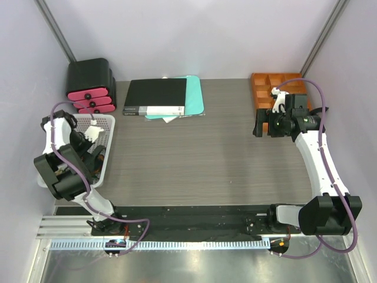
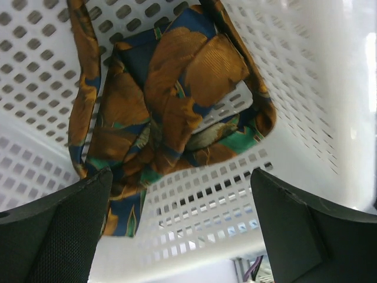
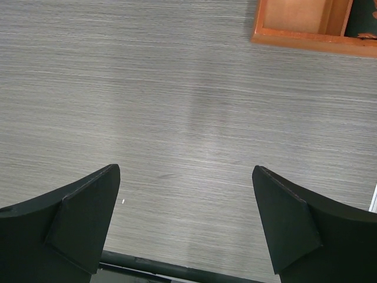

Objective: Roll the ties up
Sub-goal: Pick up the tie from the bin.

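Observation:
One tie (image 2: 171, 100), orange-gold with blue and green patches, lies bunched up on the floor of a white perforated basket (image 2: 306, 88). My left gripper (image 2: 182, 203) hangs open just above the basket's near wall, with nothing between its black fingers (image 2: 59, 236). From above, the left arm covers most of the basket (image 1: 107, 127), so the tie barely shows there. My right gripper (image 3: 185, 218) is open over bare tabletop, holding nothing. In the top view the right gripper (image 1: 260, 125) sits just in front of an orange wooden tray.
The orange compartment tray (image 1: 265, 88) stands at the back right; its corner (image 3: 306, 36) shows in the right wrist view. A black book (image 1: 156, 97) lies on a teal sheet at the back centre. A black-and-pink stack (image 1: 88, 88) stands back left.

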Controlling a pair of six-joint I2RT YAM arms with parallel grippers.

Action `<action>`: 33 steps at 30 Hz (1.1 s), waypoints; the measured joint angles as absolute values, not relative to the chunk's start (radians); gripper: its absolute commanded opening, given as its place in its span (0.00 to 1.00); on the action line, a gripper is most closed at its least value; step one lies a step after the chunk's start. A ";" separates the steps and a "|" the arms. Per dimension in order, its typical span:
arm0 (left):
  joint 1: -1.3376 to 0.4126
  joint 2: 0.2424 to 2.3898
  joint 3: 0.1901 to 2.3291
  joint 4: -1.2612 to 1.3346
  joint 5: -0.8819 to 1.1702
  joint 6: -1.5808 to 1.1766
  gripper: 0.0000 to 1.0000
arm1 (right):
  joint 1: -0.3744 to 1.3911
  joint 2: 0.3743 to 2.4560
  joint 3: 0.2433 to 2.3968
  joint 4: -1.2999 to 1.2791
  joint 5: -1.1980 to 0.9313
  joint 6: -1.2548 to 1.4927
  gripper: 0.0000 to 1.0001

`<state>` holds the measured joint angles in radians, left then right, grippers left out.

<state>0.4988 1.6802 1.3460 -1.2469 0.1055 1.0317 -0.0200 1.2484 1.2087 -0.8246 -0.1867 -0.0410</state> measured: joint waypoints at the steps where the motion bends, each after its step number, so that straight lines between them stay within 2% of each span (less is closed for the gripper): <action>1: 0.499 1.691 1.335 -1.237 0.101 1.038 1.00 | -0.020 1.249 1.209 -0.826 -0.187 -0.043 1.00; 8: 0.499 1.738 1.248 -1.121 0.073 1.060 0.99 | -0.024 1.250 1.210 -0.834 -0.187 -0.048 1.00; 10: 0.499 1.740 1.201 -1.071 0.056 1.060 0.96 | -0.026 1.250 1.210 -0.835 -0.188 -0.049 1.00; 12: 0.500 1.743 1.173 -1.034 0.051 1.060 0.87 | -0.028 1.250 1.210 -0.836 -0.189 -0.051 1.00; 13: 0.500 1.744 1.158 -1.005 0.042 1.060 0.82 | -0.028 1.250 1.210 -0.836 -0.190 -0.051 1.00; 14: 0.500 1.746 1.147 -0.986 0.038 1.058 0.67 | -0.028 1.250 1.210 -0.836 -0.191 -0.051 1.00; 15: 0.500 1.748 1.139 -0.966 0.032 1.057 0.60 | -0.028 1.250 1.210 -0.836 -0.191 -0.051 1.00; 16: 0.500 1.750 1.135 -0.953 0.030 1.056 0.46 | -0.029 1.250 1.210 -0.836 -0.192 -0.051 1.00; 19: 0.500 1.749 1.143 -0.939 0.028 1.049 0.28 | -0.030 1.250 1.210 -0.838 -0.196 -0.051 1.00; 20: 0.500 1.749 1.152 -0.941 0.031 1.053 0.13 | -0.030 1.250 1.210 -0.838 -0.197 -0.051 1.00; 21: 0.500 1.747 1.163 -0.944 0.031 1.050 0.02 | -0.030 1.250 1.210 -0.839 -0.198 -0.051 1.00; 28: 0.504 1.684 1.375 -0.994 0.035 0.999 0.00 | -0.030 1.250 1.210 -0.839 -0.207 -0.051 1.00; 33: 0.504 1.648 1.703 -1.086 0.115 0.915 0.00 | -0.032 1.250 1.210 -0.839 -0.213 -0.051 1.00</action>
<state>0.5041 1.6478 1.7035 -1.0863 0.1150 0.9146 -0.0319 1.2499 1.2098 -0.8391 -0.2127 -0.0509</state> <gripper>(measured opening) 0.009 0.996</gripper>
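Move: The tie lies bunched almost straight under the open left hand, about 2 cm to its left and 7 cm below. The bin's middle is some 3 cm left, 1 cm ahead and 5 cm down. The pink drawers stand about 23 cm ahead, 2 cm right, roughly level in height; the black binder is 21 cm ahead, 25 cm right, 8 cm down. From the right hand the tie is about 66 cm left, 9 cm back and 16 cm lower. The tie is pinched in its bunched middle by the left hand, which sinks about 7 cm straight into the bin with a slight drift left, then shuts its fingers on the cloth. It speeds upward some 19 cm, swinging forward and somewhat left over the bin, fingertips tipping forward by about 30 degrees, keeping its grip. ##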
